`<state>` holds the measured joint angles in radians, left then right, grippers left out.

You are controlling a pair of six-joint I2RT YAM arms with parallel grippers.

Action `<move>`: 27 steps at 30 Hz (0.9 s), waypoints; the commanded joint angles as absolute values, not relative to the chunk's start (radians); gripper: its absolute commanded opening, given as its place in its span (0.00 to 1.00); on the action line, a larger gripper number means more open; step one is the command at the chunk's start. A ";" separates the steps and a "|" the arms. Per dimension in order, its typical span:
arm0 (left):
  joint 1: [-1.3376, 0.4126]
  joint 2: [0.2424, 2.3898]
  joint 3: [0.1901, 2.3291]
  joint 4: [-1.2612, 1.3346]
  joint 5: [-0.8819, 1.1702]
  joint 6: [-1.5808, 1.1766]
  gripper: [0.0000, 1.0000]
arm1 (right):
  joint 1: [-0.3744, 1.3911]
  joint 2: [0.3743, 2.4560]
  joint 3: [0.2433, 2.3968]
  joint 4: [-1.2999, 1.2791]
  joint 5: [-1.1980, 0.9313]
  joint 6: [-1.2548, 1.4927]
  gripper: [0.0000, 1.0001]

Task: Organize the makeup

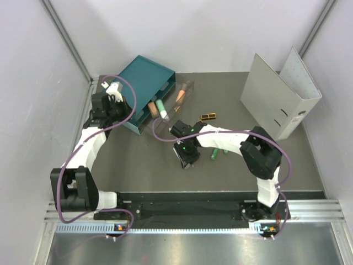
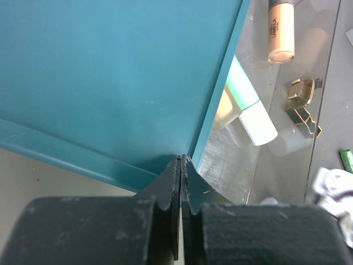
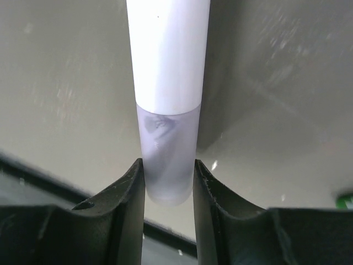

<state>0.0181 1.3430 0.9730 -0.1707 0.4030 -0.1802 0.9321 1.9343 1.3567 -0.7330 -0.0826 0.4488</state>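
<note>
My right gripper has its fingers against both sides of a white tube with a frosted end, low over the grey table; in the top view the gripper hides the tube. A bright green tube lies just right of it. A black-and-gold case lies farther back. A peach tube and a pale green-and-white tube lie in the pulled-out clear drawer. My left gripper is shut and empty, at the corner of the teal drawer box.
The large grey binder stands open at the back right. The teal drawer box sits at the back left, against my left arm. Grey walls close in the table on three sides.
</note>
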 commanded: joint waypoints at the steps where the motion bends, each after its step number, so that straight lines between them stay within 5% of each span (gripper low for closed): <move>1: 0.005 1.368 0.894 -0.417 0.446 -0.181 0.00 | 0.954 1.790 1.422 -0.811 -0.156 0.307 0.05; 7: 0.003 1.376 0.890 -0.411 0.446 -0.187 0.00 | 0.969 1.733 1.590 -0.830 -0.300 0.256 0.07; 16: 0.003 1.376 0.881 -0.399 0.442 -0.199 0.00 | 0.942 1.917 2.028 -0.789 -0.475 0.414 0.07; 27: 0.003 1.367 0.882 -0.402 0.428 -0.210 0.00 | 0.716 1.891 1.686 0.066 -0.646 1.071 0.06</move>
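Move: Some 21 cm ahead of the right hand, which already grips the white-capped tube, and 6 cm to its left is the open clear drawer, about 2 cm higher. In the drawer, the green tube lies about 20 cm ahead and 9 cm left of this hand, the orange tube 26 cm ahead and 2 cm left. From the left hand, the drawer is about 5 cm ahead, 17 cm right and 13 cm below. Lifting the tube steeply, the right hand rises some 25 cm and swings about 14 cm left, tipping its fingers from straight down towards the left by around 50 degrees. Near the top it turns forward, gaining about 8 cm overall while sinking slightly, to come high over the drawer's near corner; the fingers keep their grip throughout. ##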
